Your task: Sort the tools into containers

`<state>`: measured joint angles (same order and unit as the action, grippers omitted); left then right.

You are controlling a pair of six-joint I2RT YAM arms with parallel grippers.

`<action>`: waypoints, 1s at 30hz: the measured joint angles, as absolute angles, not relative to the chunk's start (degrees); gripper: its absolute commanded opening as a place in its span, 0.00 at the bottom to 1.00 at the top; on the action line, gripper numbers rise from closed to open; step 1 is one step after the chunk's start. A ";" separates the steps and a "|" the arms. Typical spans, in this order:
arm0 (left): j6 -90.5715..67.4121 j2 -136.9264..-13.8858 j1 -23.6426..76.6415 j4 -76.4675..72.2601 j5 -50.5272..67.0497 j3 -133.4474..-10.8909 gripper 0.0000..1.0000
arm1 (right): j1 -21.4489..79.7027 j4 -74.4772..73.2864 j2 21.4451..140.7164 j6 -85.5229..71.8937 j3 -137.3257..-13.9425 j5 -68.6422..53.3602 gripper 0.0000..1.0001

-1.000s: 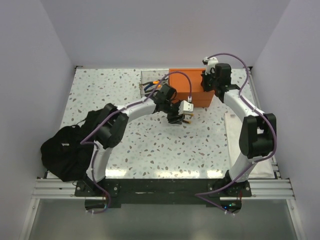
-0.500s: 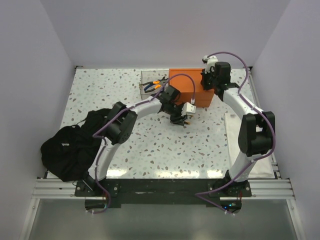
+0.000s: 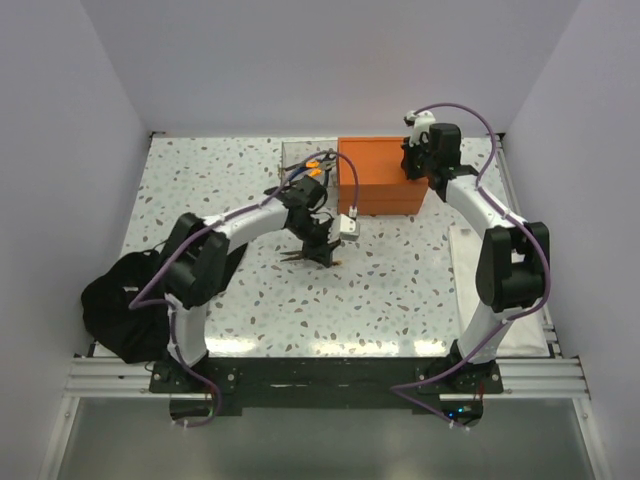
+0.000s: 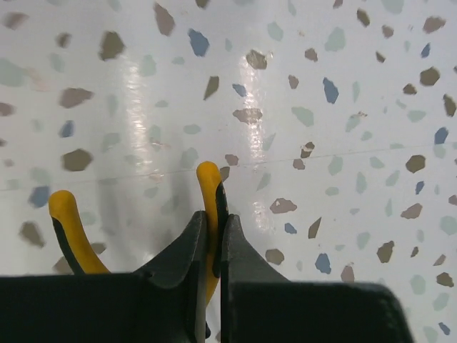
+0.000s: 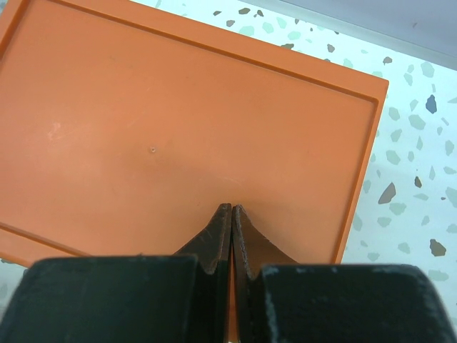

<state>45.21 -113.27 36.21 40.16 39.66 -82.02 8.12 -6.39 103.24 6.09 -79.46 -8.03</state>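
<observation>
My left gripper is shut on one yellow-and-black handle of the pliers. Their other handle splays out to the left, just over the speckled table; I cannot tell whether they are lifted off it. From above, the left gripper sits mid-table, in front of the small clear box, which holds blue-handled and orange-handled tools. My right gripper is shut and empty, just above the closed lid of the orange box. In the top view this gripper is over the orange box's right end.
A floppy black bag lies at the near left beside the left arm's base. A flat white sheet lies along the right side by the right arm. White walls close in the table on three sides.
My left gripper has closed on the pliers handle and swung left and nearer, away from the front of the orange box. The right arm has not moved.
</observation>
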 measured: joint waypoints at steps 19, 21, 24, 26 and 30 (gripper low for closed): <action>29.34 -102.13 24.84 15.84 30.89 -96.92 0.00 | 8.12 -5.69 105.06 6.22 -81.30 -7.09 0.00; 27.42 -107.00 24.45 13.93 30.76 -98.78 0.00 | 8.12 -5.67 105.67 6.22 -81.97 -7.01 0.00; 23.75 -113.62 23.92 11.20 30.81 -101.71 0.00 | 8.12 -5.72 106.02 6.24 -82.41 -6.98 0.00; 21.69 -116.92 23.64 10.59 30.68 -103.90 0.00 | 8.12 -5.67 106.13 6.26 -82.52 -6.98 0.00; 18.41 -120.68 23.14 8.78 30.59 -107.42 0.00 | 8.12 -5.67 106.13 6.28 -82.54 -6.98 0.00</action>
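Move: The left gripper already holds the orange-handled pliers low over the table; the open drawer they are going to lies about 29 cm ahead and 3 cm to the left, at roughly the same height. The orange box it pulls out of is about 29 cm ahead and 17 cm to the right, and the tools already in the drawer lie some 30 cm ahead and 4 cm left. From the right hand the drawer is about 25 cm left, 5 cm ahead and 12 cm below. Bring the left gripper steeply up some 27 cm, bending forward as it rises, then on forward to about 25 cm out and back down some 11 cm over the open drawer. Keep the fingers shut on the pliers' handle, swing them counter-clockwise about 35 degrees and raise them to a flatter slant. ##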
